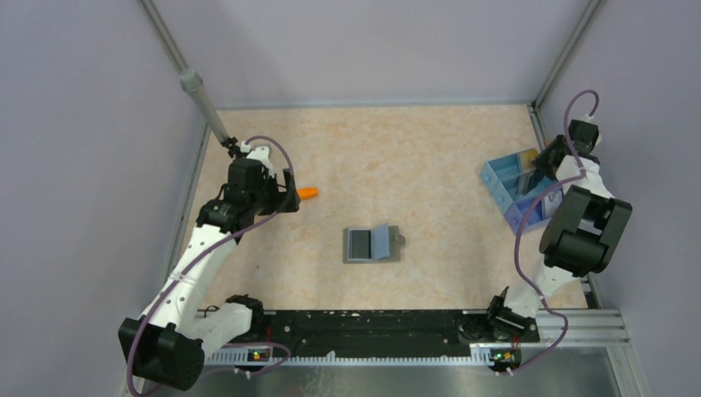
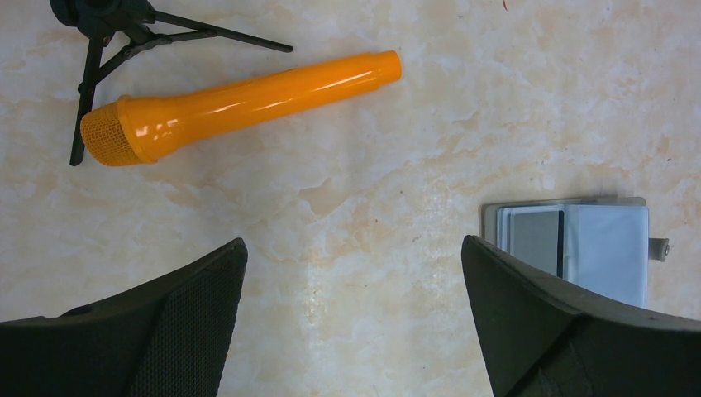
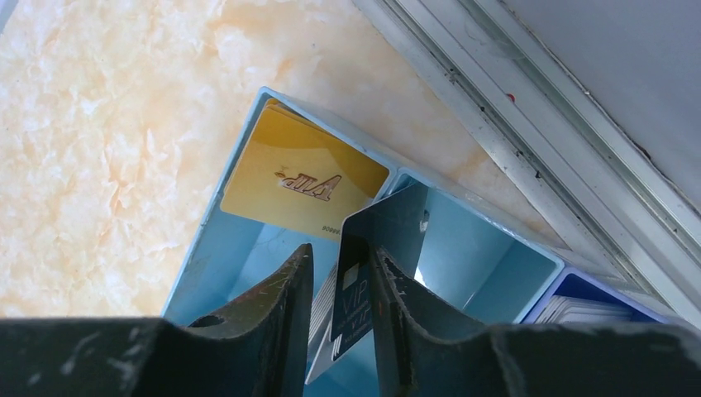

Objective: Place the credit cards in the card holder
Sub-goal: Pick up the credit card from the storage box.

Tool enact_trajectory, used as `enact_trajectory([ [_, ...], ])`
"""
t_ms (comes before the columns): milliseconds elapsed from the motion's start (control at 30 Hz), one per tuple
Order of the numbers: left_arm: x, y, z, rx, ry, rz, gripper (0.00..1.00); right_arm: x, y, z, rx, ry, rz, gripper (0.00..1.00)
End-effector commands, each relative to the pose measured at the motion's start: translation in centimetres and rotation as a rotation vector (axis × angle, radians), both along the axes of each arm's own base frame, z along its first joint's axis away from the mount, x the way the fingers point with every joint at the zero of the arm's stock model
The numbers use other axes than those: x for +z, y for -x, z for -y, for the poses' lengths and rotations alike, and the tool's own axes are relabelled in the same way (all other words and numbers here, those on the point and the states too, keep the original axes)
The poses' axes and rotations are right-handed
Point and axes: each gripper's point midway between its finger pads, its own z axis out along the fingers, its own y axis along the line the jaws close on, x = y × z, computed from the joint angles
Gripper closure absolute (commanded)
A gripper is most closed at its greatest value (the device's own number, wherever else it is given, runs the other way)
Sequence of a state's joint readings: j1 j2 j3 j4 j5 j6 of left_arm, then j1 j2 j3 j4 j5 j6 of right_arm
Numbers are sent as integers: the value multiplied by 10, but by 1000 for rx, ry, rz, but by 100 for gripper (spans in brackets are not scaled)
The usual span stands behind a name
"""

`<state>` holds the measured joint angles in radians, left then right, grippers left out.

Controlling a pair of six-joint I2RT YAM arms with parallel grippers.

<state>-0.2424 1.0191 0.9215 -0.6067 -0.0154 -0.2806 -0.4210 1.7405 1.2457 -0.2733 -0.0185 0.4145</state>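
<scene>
The grey card holder (image 1: 374, 245) lies open at the table's middle, light blue lining up, with a dark card (image 1: 361, 242) in its left half; in the left wrist view the card holder (image 2: 608, 248) sits beside the right finger. My left gripper (image 1: 289, 192) (image 2: 354, 244) hovers open over bare table. My right gripper (image 1: 539, 168) (image 3: 340, 252) reaches into the blue tray (image 3: 198, 248). Its jaws stand narrow around an upright dark blue credit card (image 3: 388, 223), which rests against the right finger. A white card (image 3: 324, 318) stands in the small gap beside the left finger. A gold card (image 3: 302, 178) leans behind.
An orange toy microphone (image 1: 307, 193) (image 2: 248, 103) lies just past the left gripper. The blue and lilac tray (image 1: 501, 179) sits at the right table edge against the metal frame. Its lilac compartment holds several white cards (image 3: 583, 310). A grey pole (image 1: 207, 107) slants at the back left.
</scene>
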Motion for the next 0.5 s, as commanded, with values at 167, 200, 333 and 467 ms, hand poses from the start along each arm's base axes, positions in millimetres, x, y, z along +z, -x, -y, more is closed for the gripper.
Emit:
enact_trajectory([
  [167, 2, -4, 1, -13, 0, 22, 1, 44, -11, 8, -22, 66, 93, 78],
  [200, 2, -4, 1, -13, 0, 23, 1, 46, -10, 10, -30, 74, 94, 79],
  [333, 2, -4, 1, -13, 1, 23, 1, 57, -7, 13, -50, 99, 108, 85],
  [467, 2, -3, 1, -12, 0, 22, 1, 71, -1, 19, -83, 135, 120, 90],
])
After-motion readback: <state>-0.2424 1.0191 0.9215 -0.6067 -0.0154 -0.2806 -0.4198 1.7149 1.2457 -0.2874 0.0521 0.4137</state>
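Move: The right hand is already down at the storage box, with the black card standing between its parted fingers; the card's middle is about 2 cm below the hand point and 1 cm back, neither left nor right of it. The gold card lies some 6 cm ahead and 1 cm left, about 3 cm lower; the white cards some 8 cm back and 4 cm right, about 4 cm lower. From the idle left hand the black card is roughly 65 cm right, 12 cm ahead and 11 cm lower. The right fingers close in on the black card from both sides, going from about a third open to nearly shut, and come to pinch its upper part. As they close, the hand drifts about 1 cm to the right and slightly back, then begins to rise, just under 1 cm, turning only a few degrees. ##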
